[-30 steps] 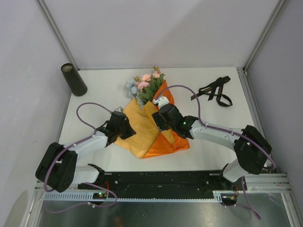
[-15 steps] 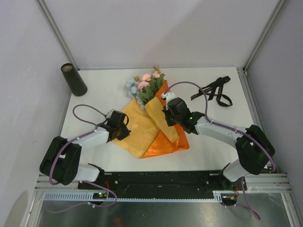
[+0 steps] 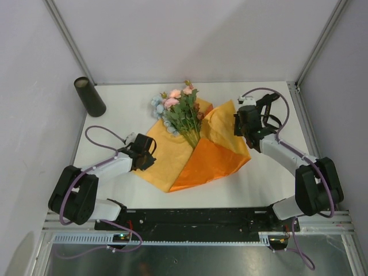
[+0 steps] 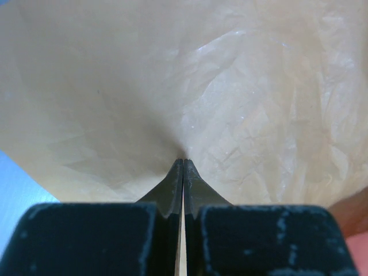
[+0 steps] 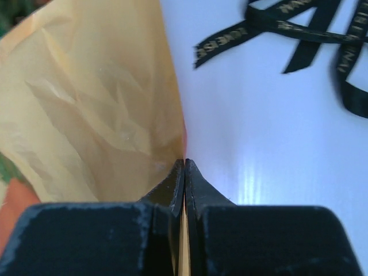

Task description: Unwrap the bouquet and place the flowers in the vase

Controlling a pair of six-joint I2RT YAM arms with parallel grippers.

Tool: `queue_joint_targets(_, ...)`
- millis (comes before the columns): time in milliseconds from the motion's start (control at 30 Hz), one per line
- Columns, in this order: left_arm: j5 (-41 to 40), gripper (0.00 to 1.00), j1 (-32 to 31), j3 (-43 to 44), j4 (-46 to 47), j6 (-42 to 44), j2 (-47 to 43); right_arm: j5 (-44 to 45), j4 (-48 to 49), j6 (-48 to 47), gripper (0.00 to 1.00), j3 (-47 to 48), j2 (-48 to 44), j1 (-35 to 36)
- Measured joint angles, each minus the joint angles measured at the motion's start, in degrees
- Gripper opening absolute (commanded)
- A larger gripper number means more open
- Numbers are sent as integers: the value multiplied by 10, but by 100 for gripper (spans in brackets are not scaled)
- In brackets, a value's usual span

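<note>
The bouquet's orange wrapping paper point(image 3: 221, 152) lies spread open in the middle of the table. The flowers point(image 3: 181, 110), pink, pale blue and green, rest on it with their stems pointing toward me. My left gripper point(image 3: 151, 156) is shut on the left edge of the paper point(image 4: 201, 86), fingertips point(image 4: 177, 178) pinched together. My right gripper point(image 3: 238, 119) is shut on the paper's right flap point(image 5: 98, 115), held out to the right. The dark vase point(image 3: 89, 96) stands upright at the far left corner, apart from both arms.
A black ribbon point(image 3: 270, 113) lies loose on the table at the far right, just beyond my right gripper, and shows in the right wrist view as black ribbon point(image 5: 305, 34). Frame posts and walls border the table on the left, right and back.
My right gripper shut on the right flap and pulled it out to the right, opening the wrap and baring the stems. The left gripper stayed shut on the left edge, shifting slightly left.
</note>
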Motion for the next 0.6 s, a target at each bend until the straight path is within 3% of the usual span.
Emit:
queue_joint_targets(267, -9, 0, 1, 15, -17, 0, 13, -5, 35, 24, 0, 0, 46, -96)
queue_joint_targets(600, -27, 0, 3, 56, -43, 0, 50, -46, 38, 61, 0, 24, 108, -126)
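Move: The right gripper, some 11 cm above the table, already holds the edge of the right paper flap. The bare table where it can be laid is about 8 cm to its right, 5 ahead and 11 below; the black ribbon is roughly 13 cm right and 12 ahead, the flowers 17 cm left and 8 ahead, the orange fold 6 cm left and 11 back. From the left gripper, whose shut tips are down on the paper, the flowers lie about 20 cm ahead and 11 right. Keep the right fingers shut on the flap and draw it out to the right and a little forward, about 6 cm, away from the flowers and towards the ribbon; let that swing die out as you sink some 5 cm towards the table. Hold the closed left fingertips down on the left side of the paper, easing them only about 1 cm forward. ##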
